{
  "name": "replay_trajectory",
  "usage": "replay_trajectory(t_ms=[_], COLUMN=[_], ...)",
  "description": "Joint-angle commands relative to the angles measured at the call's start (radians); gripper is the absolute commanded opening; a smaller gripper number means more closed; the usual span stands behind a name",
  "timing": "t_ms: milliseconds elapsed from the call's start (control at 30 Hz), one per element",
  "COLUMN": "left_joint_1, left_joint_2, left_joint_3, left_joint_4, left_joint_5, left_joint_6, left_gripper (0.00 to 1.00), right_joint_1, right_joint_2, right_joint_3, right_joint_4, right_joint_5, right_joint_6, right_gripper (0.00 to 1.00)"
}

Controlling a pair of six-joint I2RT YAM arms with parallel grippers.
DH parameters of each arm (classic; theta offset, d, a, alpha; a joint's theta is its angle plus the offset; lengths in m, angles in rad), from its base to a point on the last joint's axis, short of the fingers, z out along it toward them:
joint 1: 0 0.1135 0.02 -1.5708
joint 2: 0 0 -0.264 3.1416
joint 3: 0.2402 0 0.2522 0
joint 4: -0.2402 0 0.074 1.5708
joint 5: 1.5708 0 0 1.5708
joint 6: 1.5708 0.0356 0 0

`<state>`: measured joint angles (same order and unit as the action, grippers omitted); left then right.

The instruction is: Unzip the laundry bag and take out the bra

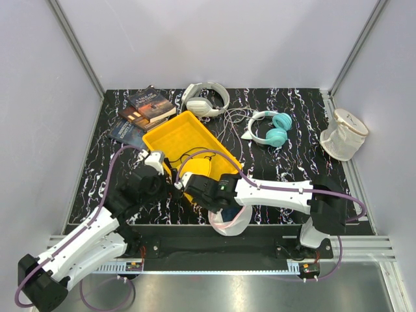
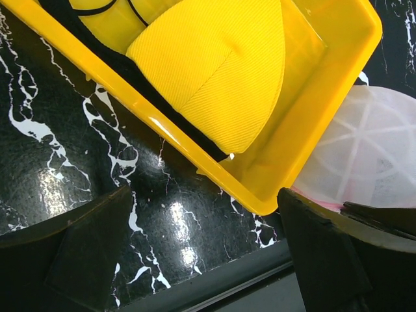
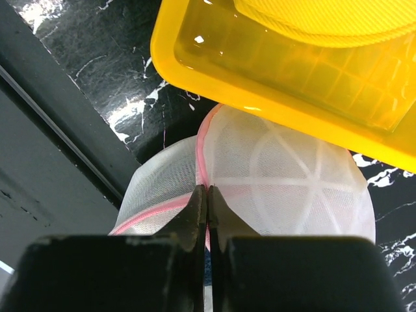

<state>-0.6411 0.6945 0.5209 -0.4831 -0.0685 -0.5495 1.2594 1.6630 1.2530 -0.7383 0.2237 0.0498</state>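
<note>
The laundry bag, a white mesh dome with a pink rim, lies at the table's near edge against the corner of the yellow tray. It also shows under the right arm in the top view and at the right of the left wrist view. My right gripper is shut on the bag's pink rim seam; whether a zipper pull is between the fingertips I cannot tell. My left gripper stands wide open over bare table beside the tray's near corner, holding nothing. The bra is in the tray.
The yellow tray holds a bright yellow bra with black straps. Books and white headphones lie at the back, teal headphones further right. A cream mesh bag stands at the right edge.
</note>
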Motion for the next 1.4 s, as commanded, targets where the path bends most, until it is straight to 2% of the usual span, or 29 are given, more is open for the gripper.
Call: replay_trajectory(t_ms=[0, 133, 267, 467, 600, 767, 933, 1067, 1167, 1200, 1300, 1367], left_joint_1=[-0.006, -0.008, -0.031, -0.175, -0.253, -0.288, -0.296, -0.301, -0.302, -0.302, -0.302, -0.302], left_joint_2=[0.002, -0.003, 0.028, 0.085, 0.190, 0.293, 0.396, 0.451, 0.479, 0.482, 0.476, 0.447], left_joint_3=[0.011, 0.004, -0.010, -0.010, -0.009, 0.008, 0.047, 0.056, 0.053, 0.053, 0.050, 0.047], left_joint_4=[0.113, 0.182, 0.257, 0.345, 0.409, 0.480, 0.474, 0.513, 0.552, 0.558, 0.561, 0.551], left_joint_5=[0.113, 0.231, 0.288, 0.245, 0.220, 0.199, 0.161, 0.176, 0.214, 0.222, 0.188, 0.152], left_joint_6=[0.008, 0.005, -0.023, -0.055, -0.093, -0.109, -0.092, -0.087, -0.098, -0.105, -0.121, -0.133], left_gripper=[0.99, 0.96, 0.92, 0.92, 0.90, 0.88, 0.86, 0.71, 0.42, 0.23, 0.00, 0.00], right_joint_1=[0.026, 0.026, 0.025, 0.025, 0.023, 0.021, 0.023, 0.021, 0.017, 0.014, -0.005, -0.029], right_joint_2=[-0.032, -0.066, -0.086, -0.129, -0.175, -0.213, -0.255, -0.284, -0.295, -0.298, -0.321, -0.350], right_joint_3=[0.065, 0.075, 0.089, 0.092, 0.088, 0.080, 0.074, 0.065, 0.060, 0.059, 0.051, 0.043], right_joint_4=[0.019, 0.002, -0.038, -0.084, -0.096, -0.101, -0.101, -0.101, -0.099, -0.101, -0.101, -0.101], right_joint_5=[0.086, 0.161, 0.242, 0.368, 0.431, 0.447, 0.457, 0.488, 0.526, 0.537, 0.577, 0.600], right_joint_6=[0.018, 0.061, 0.108, 0.182, 0.223, 0.239, 0.249, 0.266, 0.278, 0.278, 0.295, 0.309], right_gripper=[0.00, 0.00, 0.00, 0.00, 0.00, 0.00, 0.00, 0.00, 0.00, 0.00, 0.00, 0.00])
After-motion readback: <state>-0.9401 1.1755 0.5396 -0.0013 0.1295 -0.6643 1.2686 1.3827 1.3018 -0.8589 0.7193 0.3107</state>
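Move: The bag's left-hand rim, next to the yellow bin, lies about 13 cm to the left hand's right, 5 cm back and 4 cm lower; the bin's near corner is some 9 cm right, 6 cm back and 7 cm below that hand. The right fingers already pinch the pink-edged flap; from them the bag's middle is about 8 cm right, 4 cm back and 4 cm down, and the bin's near corner 7 cm left and 1 cm ahead. The right fingers keep their pinch on the pink-edged flap and draw it up about 12 cm, also forward and to the right, turning clockwise. Open, the left hand swings some 14 cm right and a little back past the bin's near corner, turning about 20 degrees clockwise; after a small rise it sinks to the bag's left rim and closes, pinching the pink edge. ##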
